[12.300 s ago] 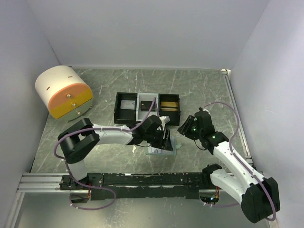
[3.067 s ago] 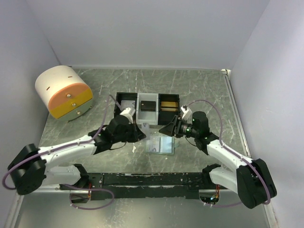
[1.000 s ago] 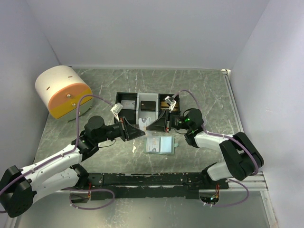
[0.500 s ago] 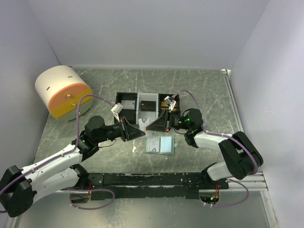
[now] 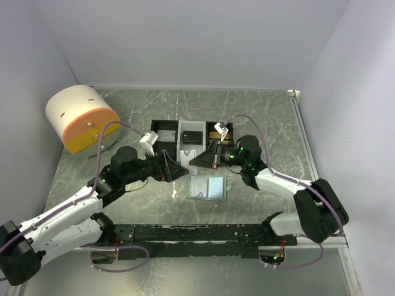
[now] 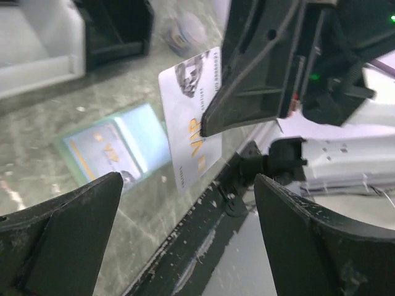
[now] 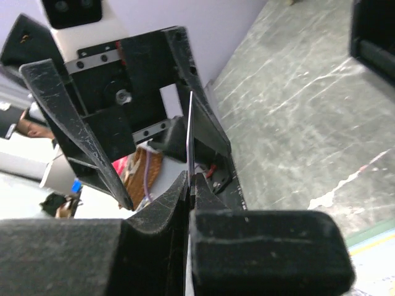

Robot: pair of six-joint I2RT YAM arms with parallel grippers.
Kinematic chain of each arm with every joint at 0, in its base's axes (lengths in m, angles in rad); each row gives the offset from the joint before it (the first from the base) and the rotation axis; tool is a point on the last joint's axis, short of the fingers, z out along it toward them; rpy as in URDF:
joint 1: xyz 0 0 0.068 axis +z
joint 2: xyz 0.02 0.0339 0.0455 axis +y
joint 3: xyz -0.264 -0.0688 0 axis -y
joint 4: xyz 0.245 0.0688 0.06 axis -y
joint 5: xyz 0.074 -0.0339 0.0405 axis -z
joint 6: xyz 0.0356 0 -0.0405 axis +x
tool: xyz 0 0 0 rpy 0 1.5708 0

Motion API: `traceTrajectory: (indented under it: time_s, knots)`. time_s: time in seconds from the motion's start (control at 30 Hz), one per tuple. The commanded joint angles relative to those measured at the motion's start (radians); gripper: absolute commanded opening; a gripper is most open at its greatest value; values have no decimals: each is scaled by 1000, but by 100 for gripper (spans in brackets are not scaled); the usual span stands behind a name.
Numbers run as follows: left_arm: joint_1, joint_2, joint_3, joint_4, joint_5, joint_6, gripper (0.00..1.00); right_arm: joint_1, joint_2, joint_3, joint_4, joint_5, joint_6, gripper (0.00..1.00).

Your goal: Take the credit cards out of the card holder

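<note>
A white credit card [image 6: 191, 117] with orange "VIP" print stands upright in the air, pinched at its edge by my right gripper [image 7: 190, 179], which is shut on it. Edge-on, the card [image 7: 190, 139] is a thin line in the right wrist view. My left gripper [image 6: 188, 180] faces the card with its jaws wide apart and nothing between them. From above, the left gripper [image 5: 184, 172] and right gripper [image 5: 193, 161] meet tip to tip just behind the card holder [image 5: 207, 187]. The card holder [image 6: 114, 151] lies open and flat, pale blue-green, with orange print in one panel.
A black-and-white three-compartment tray [image 5: 152, 145] stands just behind the grippers. A white and orange drum-shaped box [image 5: 83, 120] sits at the far left. A black rail [image 5: 197, 234] runs along the table's near edge.
My left gripper has opened and let go of the card. My right gripper has closed on the card and now holds it alone. Both arms shifted slightly towards the tray.
</note>
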Motion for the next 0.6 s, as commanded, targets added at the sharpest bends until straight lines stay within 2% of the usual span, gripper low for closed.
traceTrajectory:
  time_s: [0.0,0.1,0.3,0.43,0.57]
  knots:
    - [6,-40,105,-304,-277,74,100,3,-71,90,-366,157,-237,0]
    - [8,-43,164,-515,-494,60,100,19,-77,157,-535,275,-355,0]
    - [53,59,294,-752,-655,122,100,151,1,355,-806,581,-613,0]
    - [178,88,338,-793,-633,183,99,196,89,476,-900,747,-734,0]
    - [417,62,346,-800,-511,270,99,233,171,604,-956,830,-844,0]
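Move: The right hand, already gripping the card, has the left black compartment about 17 cm ahead, 13 cm to its left and 17 cm below. The white middle compartment lies just as far ahead, only 1 cm to the left; the open card holder lies some 4 cm back, 6 cm to the right and 19 cm down. From the left hand, already open and clear of the card, that black compartment is about 19 cm ahead, 8 cm left and 17 cm below. Still pinching the white card in its shut fingers, the right hand carries it forward about 9 cm towards the compartments, veering left later on, while its left-pointing fingers tip downward some 30 degrees. The open left hand clears out to the left, some 16 cm, also going forward and sinking a little as it rolls and swings counter-clockwise. ##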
